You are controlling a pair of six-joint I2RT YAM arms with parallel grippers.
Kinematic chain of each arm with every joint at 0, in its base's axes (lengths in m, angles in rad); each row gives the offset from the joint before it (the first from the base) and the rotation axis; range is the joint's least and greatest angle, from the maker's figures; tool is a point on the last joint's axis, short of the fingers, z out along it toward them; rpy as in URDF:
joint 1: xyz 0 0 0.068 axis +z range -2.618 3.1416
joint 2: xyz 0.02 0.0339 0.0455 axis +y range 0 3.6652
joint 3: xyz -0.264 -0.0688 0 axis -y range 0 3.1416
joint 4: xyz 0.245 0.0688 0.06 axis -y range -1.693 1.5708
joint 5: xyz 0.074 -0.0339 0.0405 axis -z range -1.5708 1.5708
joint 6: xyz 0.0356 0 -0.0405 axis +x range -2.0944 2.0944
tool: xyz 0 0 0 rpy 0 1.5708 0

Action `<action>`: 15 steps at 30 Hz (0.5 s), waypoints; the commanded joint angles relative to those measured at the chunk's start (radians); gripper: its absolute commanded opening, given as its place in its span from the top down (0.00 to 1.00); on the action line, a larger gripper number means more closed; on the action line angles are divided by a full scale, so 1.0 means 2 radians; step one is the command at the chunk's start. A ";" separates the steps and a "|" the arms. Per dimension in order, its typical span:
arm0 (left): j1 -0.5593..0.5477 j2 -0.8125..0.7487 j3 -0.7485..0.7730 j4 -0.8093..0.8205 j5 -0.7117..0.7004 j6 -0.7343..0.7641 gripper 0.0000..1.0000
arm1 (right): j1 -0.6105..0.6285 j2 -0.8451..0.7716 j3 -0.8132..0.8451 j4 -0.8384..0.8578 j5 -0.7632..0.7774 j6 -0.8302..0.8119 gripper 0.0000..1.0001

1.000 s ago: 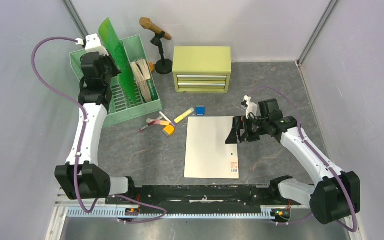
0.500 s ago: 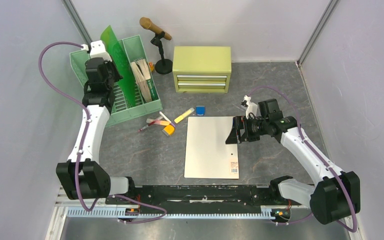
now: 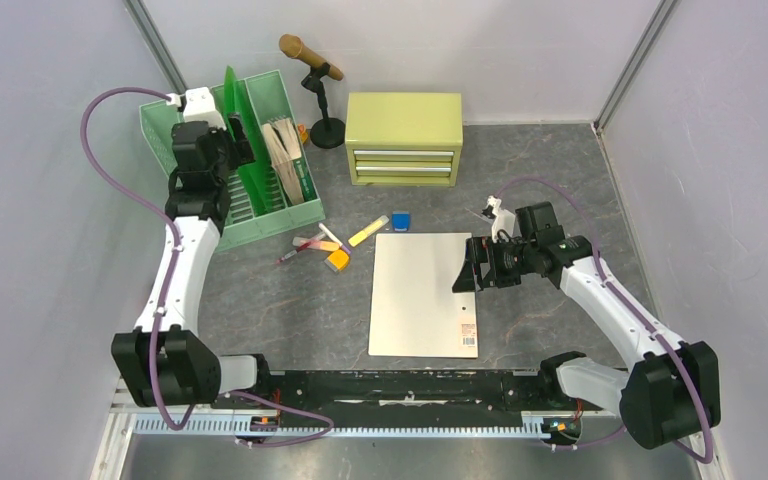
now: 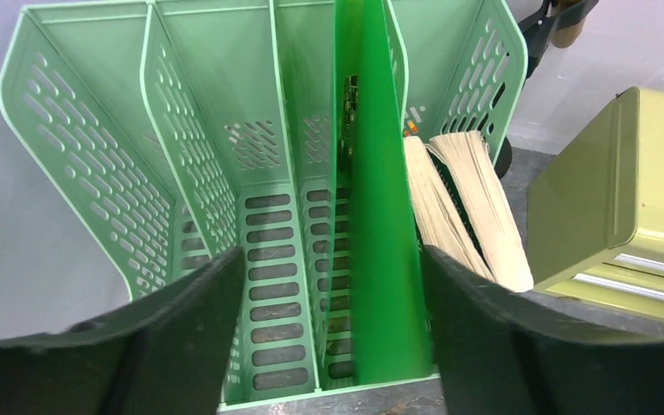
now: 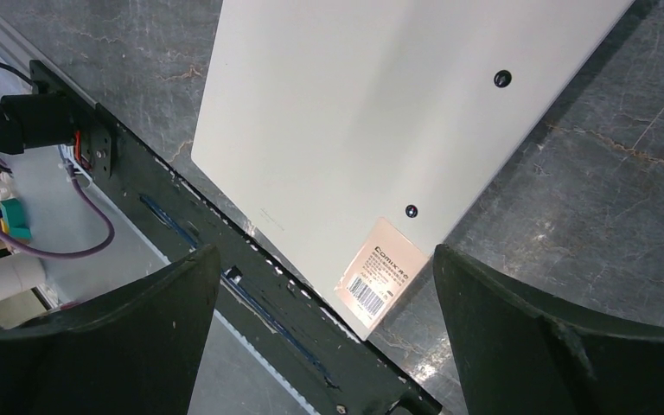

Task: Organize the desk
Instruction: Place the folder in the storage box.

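Note:
On the dark grey desk (image 3: 290,310), a bright green folder (image 3: 236,120) stands upright in a slot of the mint file organizer (image 3: 215,235) at the back left. My left gripper (image 3: 230,152) hovers at that slot. In the left wrist view the left gripper (image 4: 333,259) is open, with the green folder (image 4: 372,216) between its fingers, close to the right one. A white folder (image 3: 425,290) lies flat mid-desk. My right gripper (image 3: 465,272) hangs open over its right edge; in the right wrist view the right gripper (image 5: 327,255) holds nothing above the white folder (image 5: 354,112).
Pale books (image 3: 282,150) fill the organizer's right slot. A yellow-green two-drawer cabinet (image 3: 404,135) and a microphone stand (image 3: 312,60) stand at the back. Pens (image 3: 310,245), a yellow marker (image 3: 368,231), a blue eraser (image 3: 401,221) and an orange piece (image 3: 337,261) lie between organizer and white folder.
The green folder went from leaning to upright in the organizer slot. My left gripper moved down slightly and opened, letting the folder go. The right arm barely moved.

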State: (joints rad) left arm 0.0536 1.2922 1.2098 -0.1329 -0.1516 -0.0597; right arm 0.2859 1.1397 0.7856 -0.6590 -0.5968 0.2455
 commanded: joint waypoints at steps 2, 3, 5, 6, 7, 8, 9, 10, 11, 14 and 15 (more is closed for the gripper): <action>-0.001 -0.029 0.006 0.005 -0.016 -0.003 0.10 | -0.001 -0.013 -0.002 0.011 0.007 -0.007 0.01; -0.001 -0.033 0.006 0.004 -0.017 -0.006 0.06 | -0.001 -0.014 -0.003 0.011 0.007 -0.008 0.01; -0.001 -0.041 0.006 0.000 -0.016 -0.011 0.01 | -0.001 -0.015 -0.005 0.012 0.008 -0.008 0.01; -0.001 -0.045 0.007 -0.002 -0.016 -0.014 0.00 | -0.001 -0.016 -0.005 0.012 0.008 -0.008 0.01; -0.001 -0.050 0.006 -0.004 -0.014 -0.015 0.00 | -0.001 -0.017 -0.006 0.012 0.008 -0.007 0.02; -0.001 -0.055 0.006 -0.006 -0.012 -0.019 0.00 | -0.001 -0.017 -0.007 0.012 0.008 -0.008 0.01; -0.001 -0.060 0.007 -0.008 -0.010 -0.021 0.00 | -0.001 -0.018 -0.008 0.012 0.008 -0.007 0.01; -0.001 -0.063 0.008 -0.011 -0.007 -0.025 0.00 | -0.001 -0.019 -0.009 0.012 0.008 -0.007 0.01; -0.001 -0.069 0.008 -0.014 -0.006 -0.029 0.00 | -0.001 -0.020 -0.009 0.012 0.009 -0.008 0.01; -0.001 -0.086 0.007 -0.024 0.003 -0.043 0.00 | -0.001 -0.021 -0.011 0.012 0.010 -0.007 0.01; -0.001 -0.091 0.005 -0.029 0.009 -0.047 0.00 | -0.001 -0.022 -0.012 0.012 0.010 -0.007 0.02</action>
State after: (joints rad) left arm 0.0536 1.1675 1.2098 -0.1719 -0.1551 -0.0914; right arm 0.2859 1.1206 0.7696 -0.6586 -0.5892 0.2455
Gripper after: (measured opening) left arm 0.993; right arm 0.985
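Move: The green folder already stands upright in the storage box between the left gripper's half-parted fingers, its middle about 8 cm ahead, 1 cm to the right and 14 cm below. The books lean in the compartment to its right, roughly 8 cm ahead of the gripper, 9 cm to the right and 19 cm below. From the right gripper the folder is about 30 cm ahead, 48 cm to the left and 3 cm higher. Finish opening the left fingers wide around the near edge of the folder, then lift the left gripper about 4 cm while drawing it back some 3 cm from the storage box. Let the fingertips tip up about 5 degrees and keep the sideways place, so the fingers clear the folder on both sides. ##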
